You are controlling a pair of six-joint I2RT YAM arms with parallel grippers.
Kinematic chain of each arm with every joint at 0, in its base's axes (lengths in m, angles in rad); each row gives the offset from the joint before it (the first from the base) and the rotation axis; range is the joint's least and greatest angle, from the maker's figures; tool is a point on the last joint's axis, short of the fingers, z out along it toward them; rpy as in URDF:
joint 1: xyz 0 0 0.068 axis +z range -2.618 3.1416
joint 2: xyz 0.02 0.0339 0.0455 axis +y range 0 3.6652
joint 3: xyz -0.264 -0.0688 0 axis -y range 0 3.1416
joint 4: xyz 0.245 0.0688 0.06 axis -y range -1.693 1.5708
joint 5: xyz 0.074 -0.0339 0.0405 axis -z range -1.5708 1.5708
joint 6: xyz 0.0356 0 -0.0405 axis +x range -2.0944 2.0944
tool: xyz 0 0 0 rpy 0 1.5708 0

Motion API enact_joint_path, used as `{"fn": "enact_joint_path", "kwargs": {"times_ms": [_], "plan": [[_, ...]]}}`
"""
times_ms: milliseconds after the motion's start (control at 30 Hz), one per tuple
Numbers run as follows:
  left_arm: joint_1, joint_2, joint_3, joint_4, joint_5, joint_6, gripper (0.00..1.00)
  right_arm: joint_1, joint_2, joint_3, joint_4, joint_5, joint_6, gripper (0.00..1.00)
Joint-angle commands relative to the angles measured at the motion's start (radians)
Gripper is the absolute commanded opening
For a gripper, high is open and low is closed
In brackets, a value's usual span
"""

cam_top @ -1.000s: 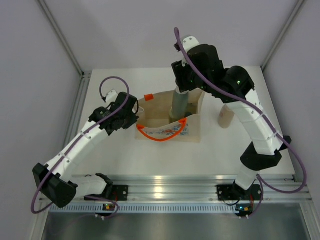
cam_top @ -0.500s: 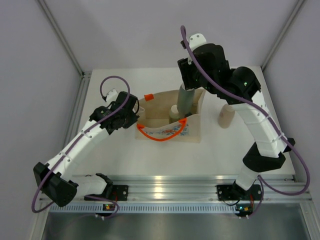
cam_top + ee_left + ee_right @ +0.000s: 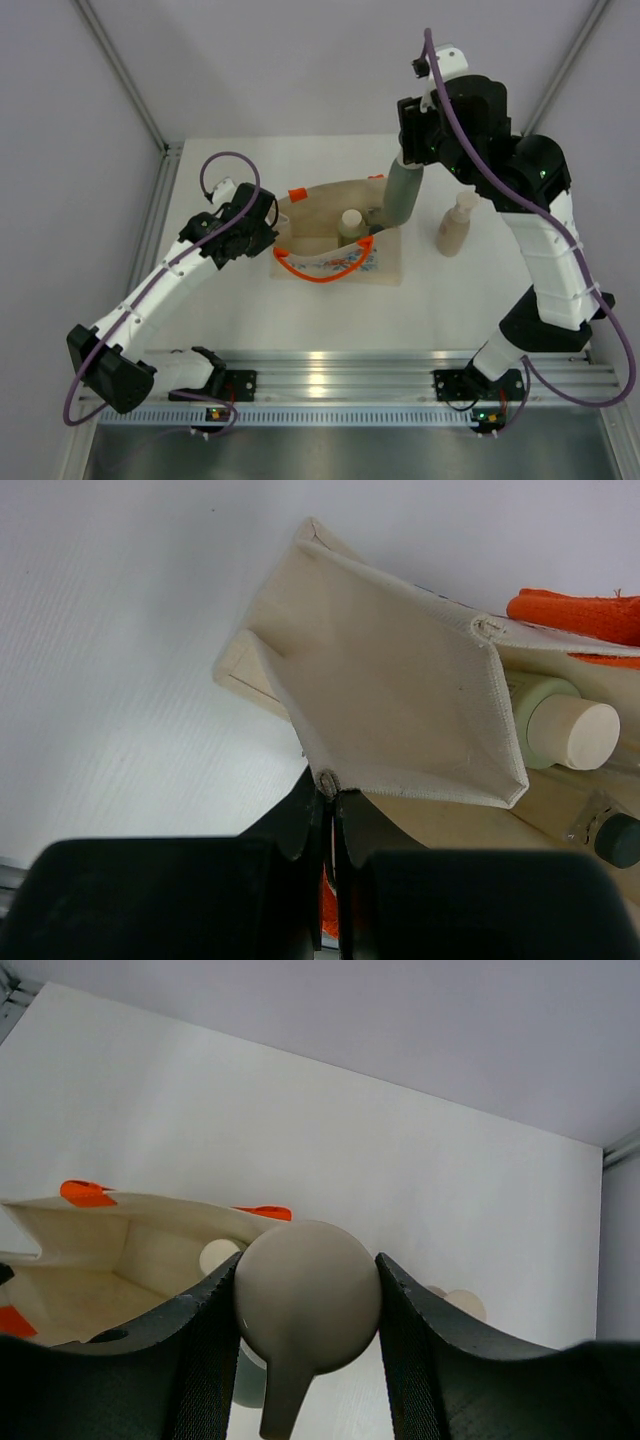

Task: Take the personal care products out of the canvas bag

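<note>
The beige canvas bag (image 3: pixel 318 212) lies open mid-table, orange handle (image 3: pixel 312 275) at its front. My left gripper (image 3: pixel 270 230) is shut on the seam at the bag's left rim (image 3: pixel 330 783), holding the mouth open. My right gripper (image 3: pixel 410 160) is shut on the pump head (image 3: pixel 308 1300) of a grey-green bottle (image 3: pixel 402 195), which hangs tilted above the bag's right end. Inside the bag stand a sage bottle with a pale cap (image 3: pixel 350 222) (image 3: pixel 560 725) and a dark-lidded jar (image 3: pixel 620 840). A tan bottle (image 3: pixel 453 228) stands on the table to the right of the bag.
The white table (image 3: pixel 240 320) is walled by grey panels at the back and sides, with metal posts (image 3: pixel 125 85) at the back corners. A silver rail (image 3: pixel 330 375) runs along the near edge by the arm bases. Orange tabs (image 3: pixel 85 1192) mark the bag's far rim.
My right arm has risen and swung right, drawing the grey-green bottle up out of the bag's middle to above its right end. The left arm has kept still.
</note>
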Motion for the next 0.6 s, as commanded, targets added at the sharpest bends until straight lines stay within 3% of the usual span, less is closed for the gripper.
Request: {"fn": "enact_joint_path", "kwargs": {"times_ms": [0, 200, 567], "plan": [[0.001, 0.004, 0.018, 0.011, 0.018, 0.005, 0.0, -0.057, -0.073, 0.067, 0.131, 0.016, -0.005, 0.0], [0.001, 0.003, 0.023, 0.013, 0.022, 0.015, 0.0, -0.131, -0.092, 0.044, 0.131, 0.005, -0.003, 0.0], [0.001, 0.001, 0.029, 0.011, 0.033, 0.033, 0.0, -0.425, -0.185, -0.178, 0.225, 0.005, -0.006, 0.0]]}}
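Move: Around 19 cm to the right hand's right and 8 cm farther out, with its middle some 38 cm lower, the beige pump bottle stands on the table; the raised hand already grips the grey-green bottle by its pump head. The canvas bag's middle is about 12 cm left and 7 cm ahead of that hand, the cream-capped bottle inside it some 9 cm left and 8 cm ahead, both also far below. From the left hand, pinching the bag's left rim, the beige bottle is roughly 50 cm right, 11 cm ahead and 12 cm down. Carrying the grey-green bottle by its pump head, the right arm swings to its right, away from the bag and towards the beige pump bottle, about 13 cm and gathering speed. It stays high, starting to sink only late, while the hand turns some 20 degrees clockwise and the fingers keep their hold. ##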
